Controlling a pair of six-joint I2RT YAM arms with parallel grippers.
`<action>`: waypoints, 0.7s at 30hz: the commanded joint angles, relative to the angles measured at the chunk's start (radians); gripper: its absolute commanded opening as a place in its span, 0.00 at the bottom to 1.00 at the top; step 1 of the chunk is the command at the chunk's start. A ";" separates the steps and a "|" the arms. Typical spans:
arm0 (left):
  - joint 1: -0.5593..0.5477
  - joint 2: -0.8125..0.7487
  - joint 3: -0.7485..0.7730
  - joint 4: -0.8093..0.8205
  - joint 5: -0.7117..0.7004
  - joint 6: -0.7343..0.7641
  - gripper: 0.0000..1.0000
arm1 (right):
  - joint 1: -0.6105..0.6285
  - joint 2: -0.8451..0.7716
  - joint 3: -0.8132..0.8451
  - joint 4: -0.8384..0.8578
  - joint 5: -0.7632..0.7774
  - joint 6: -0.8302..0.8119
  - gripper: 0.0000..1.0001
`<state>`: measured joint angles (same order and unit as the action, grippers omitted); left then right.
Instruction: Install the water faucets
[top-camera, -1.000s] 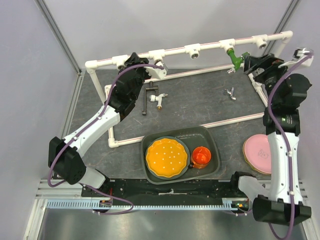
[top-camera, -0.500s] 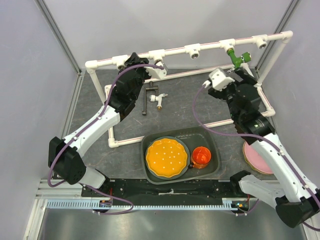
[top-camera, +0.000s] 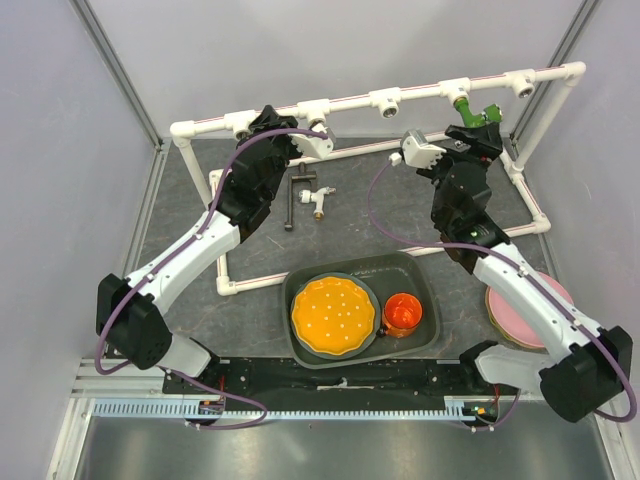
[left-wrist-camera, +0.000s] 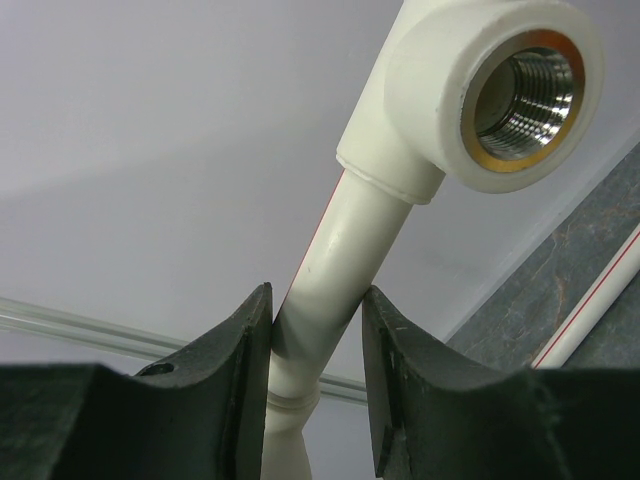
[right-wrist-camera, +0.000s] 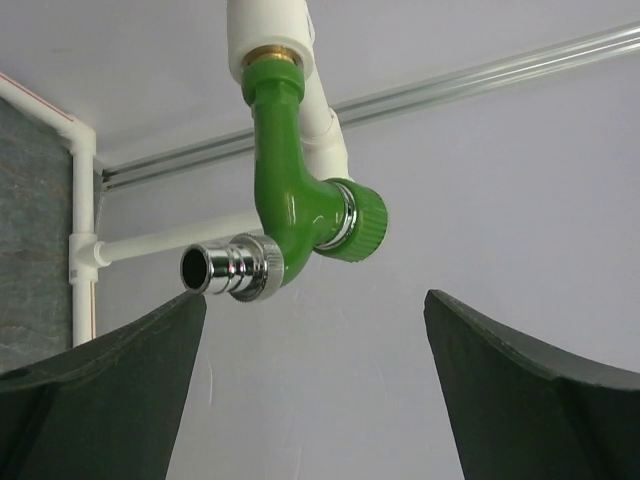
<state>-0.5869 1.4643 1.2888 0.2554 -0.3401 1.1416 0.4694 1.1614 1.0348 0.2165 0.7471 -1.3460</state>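
The green faucet hangs screwed into a white tee socket of the PVC pipe frame. In the right wrist view it shows its silver tip pointing left. My right gripper is open just below it, its jaws wide apart and touching nothing. My left gripper is shut on the frame's top pipe, beside an empty brass-threaded socket. The black-handled white-and-brass faucet lies on the mat inside the frame. The tiny silvery faucet is hidden under my right arm.
A grey tray at the near middle holds an orange plate and an orange cup. A pink plate lies at the right, partly under my right arm. Other empty tee sockets line the top pipe.
My right arm has swung from the far right inward and now points its open gripper up at the green faucet, covering the tiny silvery faucet. The left arm has not moved.
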 joint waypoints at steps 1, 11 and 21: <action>-0.054 -0.007 -0.008 -0.048 0.081 -0.077 0.02 | 0.006 0.043 0.008 0.199 0.070 -0.068 0.96; -0.056 -0.009 -0.009 -0.050 0.084 -0.072 0.02 | 0.006 0.106 0.054 0.178 0.075 0.014 0.49; -0.057 -0.009 -0.009 -0.056 0.085 -0.071 0.02 | -0.032 0.075 0.218 -0.149 -0.052 0.569 0.15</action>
<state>-0.5888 1.4631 1.2888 0.2523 -0.3405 1.1419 0.4644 1.2686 1.1469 0.1898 0.7815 -1.1019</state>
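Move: The green faucet hangs just ahead of the right hand's open fingers, about 3 cm forward, 1 cm left and 1 cm up. The white tee it screws into is roughly 6 cm ahead, 3 cm left and 4 cm higher, and the next empty tee about 7 cm ahead, 8 cm right and 4 cm up. From the left hand the green faucet lies some 38 cm to the right, level fore and aft and about 3 cm lower. The right hand eases forward about 2 cm towards the green faucet, drifting slightly left, while its wide-open fingers close to pinch the faucet's outer end, one pad on each side beside the chrome outlet. With the fingers shut on it, the wrist begins to roll some 15 degrees, left side rising, clockwise seen from behind the hand, as the left hand keeps its still grip on the white pipe. ##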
